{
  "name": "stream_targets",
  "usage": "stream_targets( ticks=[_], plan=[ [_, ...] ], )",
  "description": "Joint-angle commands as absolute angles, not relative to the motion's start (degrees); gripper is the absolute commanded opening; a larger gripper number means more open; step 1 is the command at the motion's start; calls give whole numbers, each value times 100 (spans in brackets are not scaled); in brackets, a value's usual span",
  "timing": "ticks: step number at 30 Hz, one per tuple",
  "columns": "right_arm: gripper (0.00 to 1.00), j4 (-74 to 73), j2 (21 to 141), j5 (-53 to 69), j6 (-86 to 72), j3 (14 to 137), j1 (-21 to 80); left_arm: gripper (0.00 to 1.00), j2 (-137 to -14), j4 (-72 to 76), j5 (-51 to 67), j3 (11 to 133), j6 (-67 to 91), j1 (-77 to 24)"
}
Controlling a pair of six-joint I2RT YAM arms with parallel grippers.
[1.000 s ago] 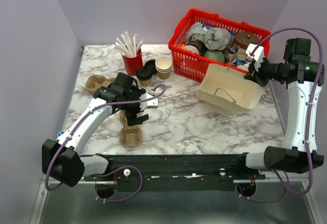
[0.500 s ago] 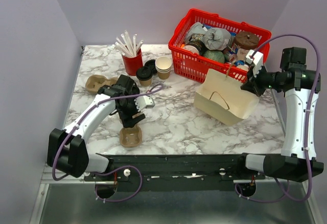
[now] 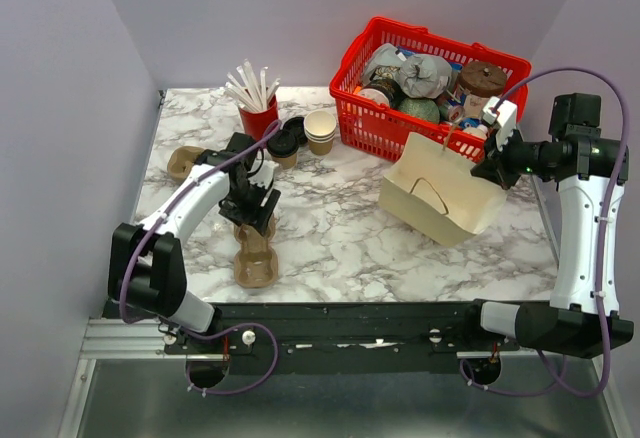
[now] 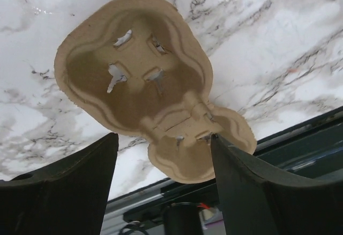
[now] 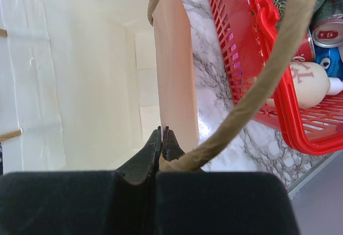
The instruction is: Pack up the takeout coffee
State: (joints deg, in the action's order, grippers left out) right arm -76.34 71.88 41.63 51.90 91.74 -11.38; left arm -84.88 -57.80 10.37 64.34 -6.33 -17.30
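Note:
The brown kraft takeout cup (image 3: pixel 284 158) stands at the back left of the table with a black lid on it, apart from both grippers. My left gripper (image 3: pixel 250 216) is open and empty, hovering over the far end of a brown pulp cup carrier (image 3: pixel 256 266). In the left wrist view the carrier (image 4: pixel 134 79) lies below the open gripper (image 4: pixel 163 144). My right gripper (image 3: pixel 493 165) is shut on the rim of the cream paper bag (image 3: pixel 440 198), which is tilted with its mouth open. In the right wrist view the gripper (image 5: pixel 162 138) pinches the bag's edge (image 5: pixel 171 74) by its twine handle (image 5: pixel 257 90).
A red cup of white straws (image 3: pixel 258 118), a loose black lid (image 3: pixel 296 126) and a stack of cream cups (image 3: pixel 320 131) stand at the back left. A second pulp carrier (image 3: pixel 185 163) lies at the left. A full red basket (image 3: pixel 430 83) stands behind the bag.
My left gripper has moved left and down over the carrier. The right gripper shifted the bag slightly toward the front, then held it still.

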Motion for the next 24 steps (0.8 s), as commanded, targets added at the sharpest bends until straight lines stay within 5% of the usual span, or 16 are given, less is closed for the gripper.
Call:
stream_targets(
  ticks=[1, 8, 24],
  plan=[
    [0, -7506, 7145, 4298, 5124, 9149, -1108, 76, -8745, -5933, 870, 6724, 378, -1644],
    [1, -7497, 7207, 4289, 5124, 9264, -1090, 59, -9035, -6117, 1002, 6785, 896, -1626],
    [0, -7453, 7321, 4263, 5186, 9185, -1081, 56, -9456, -6021, 1133, 6512, 1169, -1591]
  ],
)
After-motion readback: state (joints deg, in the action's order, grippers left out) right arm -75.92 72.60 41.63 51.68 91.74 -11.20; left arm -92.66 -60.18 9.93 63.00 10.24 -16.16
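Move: The cup holder I'm after lies right under my left hand: its middle is about 3 cm back, in line sideways and roughly 7 cm below. The nearer lidded cup stands some 18 cm ahead and 6 cm to the right, and a second cup holder lies about 16 cm ahead and 18 cm to the left. From my right hand, at the paper bag, the first cup holder is some 48 cm left, 6 cm back and 27 cm lower. I sink my left hand about 3.5 cm towards the bridge between the cup holder's two cells, easing back some 2 cm as I go. Meanwhile I swing the wrist about 15 degrees counter-clockwise, tip the fingertips a similar amount back towards my base and narrow the fingers from wide to roughly half open, without gripping yet. ##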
